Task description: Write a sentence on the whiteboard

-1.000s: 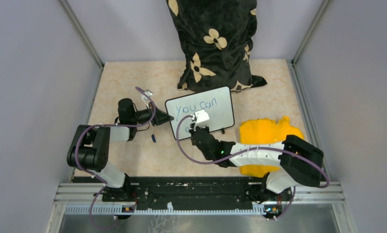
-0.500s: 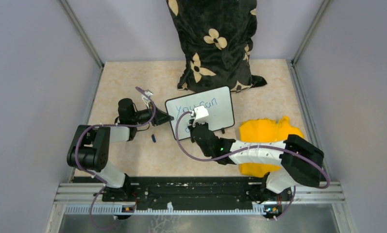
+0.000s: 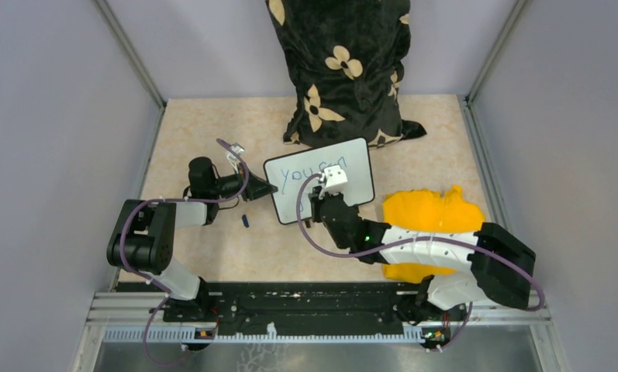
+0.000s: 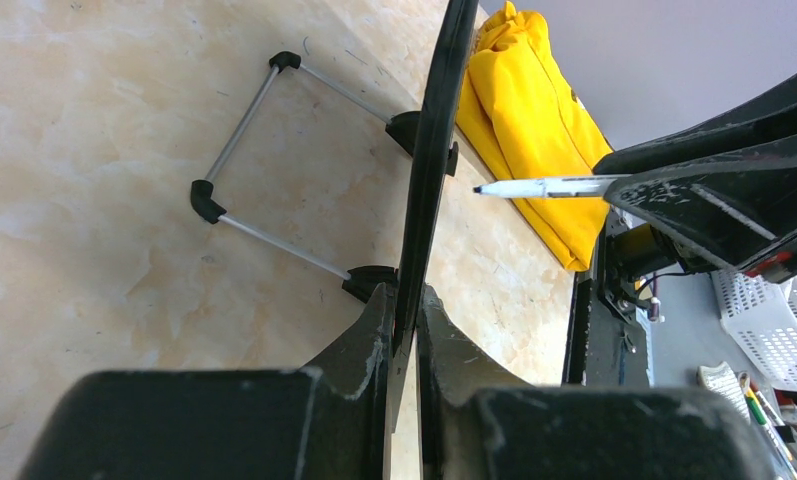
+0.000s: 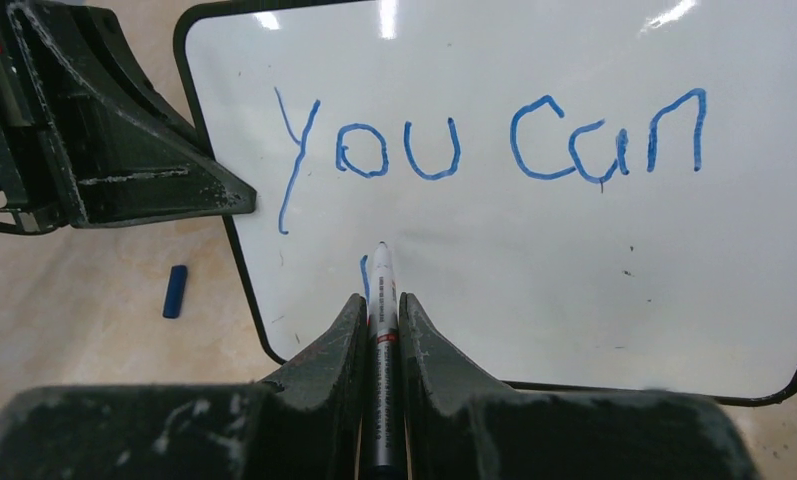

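Observation:
The whiteboard point(image 3: 356, 186) stands tilted on the table, its white face point(image 5: 534, 260) toward my right wrist camera. The sentence point(image 5: 494, 150) reads "You can" in blue on the top line. A short blue stroke point(image 5: 364, 268) starts a second line. My right gripper point(image 5: 381, 302) is shut on a white marker point(image 5: 381, 268), whose tip is a little off the board beside that stroke. In the top view the right gripper point(image 3: 318, 200) hovers over the board's lower middle. My left gripper point(image 4: 404, 295) is shut on the whiteboard's black left edge point(image 4: 434, 140), where the left gripper point(image 3: 268, 188) meets it.
A yellow cloth point(image 3: 429, 213) lies right of the board, under my right arm. A small blue cap point(image 3: 245, 221) lies on the table left of the board. A black flowered cushion point(image 3: 344, 70) stands behind it. The board's wire stand point(image 4: 264, 150) props it from behind.
My right arm has swung to the right and a little farther along the board with the marker. The left gripper and the board have stayed put.

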Action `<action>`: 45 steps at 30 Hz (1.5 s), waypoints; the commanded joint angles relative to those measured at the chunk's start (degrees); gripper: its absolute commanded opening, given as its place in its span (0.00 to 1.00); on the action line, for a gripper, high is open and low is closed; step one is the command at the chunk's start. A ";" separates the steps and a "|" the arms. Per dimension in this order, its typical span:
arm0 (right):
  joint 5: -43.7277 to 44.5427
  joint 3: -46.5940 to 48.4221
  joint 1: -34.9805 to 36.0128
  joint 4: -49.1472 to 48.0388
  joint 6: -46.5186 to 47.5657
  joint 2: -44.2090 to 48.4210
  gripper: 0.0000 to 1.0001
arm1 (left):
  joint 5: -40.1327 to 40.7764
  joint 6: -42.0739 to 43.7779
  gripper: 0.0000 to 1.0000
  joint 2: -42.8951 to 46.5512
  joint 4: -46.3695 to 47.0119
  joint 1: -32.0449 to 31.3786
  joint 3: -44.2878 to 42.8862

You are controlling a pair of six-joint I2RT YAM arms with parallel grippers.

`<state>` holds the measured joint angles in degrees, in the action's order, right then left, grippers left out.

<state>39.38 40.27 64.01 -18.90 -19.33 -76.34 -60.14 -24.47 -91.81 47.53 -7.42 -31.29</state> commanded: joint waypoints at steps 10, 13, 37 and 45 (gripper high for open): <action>-3.02 -4.20 -0.13 -2.13 -3.59 2.33 0.00 | 1.60 1.26 0.13 -1.29 -4.00 -0.49 -0.30; -3.50 -4.39 0.23 -2.64 -3.72 1.58 0.00 | 1.60 1.33 0.13 -1.36 -4.10 -0.49 -0.31; -3.08 -2.32 0.61 -2.45 -4.61 -3.36 0.00 | 1.69 1.35 0.13 -1.44 -4.37 -0.49 -0.43; -1.47 -4.54 0.61 -0.59 -6.22 -2.24 0.00 | 1.65 1.44 0.13 -1.54 -4.48 -0.49 -0.52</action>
<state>36.14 35.70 64.49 -19.16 -24.18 -79.07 -60.14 -24.29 -91.81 47.24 -7.42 -31.40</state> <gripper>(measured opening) 0.127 0.136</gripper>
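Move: The spot for the next letter, low on the whiteboard just right of the d's stem, lies about 3 cm ahead of the right hand, 2 cm left and 7 cm below. The stem's middle is some 4 cm ahead, 3 cm left and 5 cm below; "you" is 7 cm ahead, 3 cm left, about 1 cm higher than the hand. From the left gripper, that spot is roughly 8 cm right, 2 cm back and 5 cm lower. Keep the marker pinched, its nib clear of the board, and carry the right gripper down about 5 cm and back 1.5 cm, swinging out about 1 cm to the right and in again, tipping the fingers down some 5 degrees. Set the nib on the board just right of the d's stem and hold there. Keep the left gripper still, clamped on the board's left edge. ##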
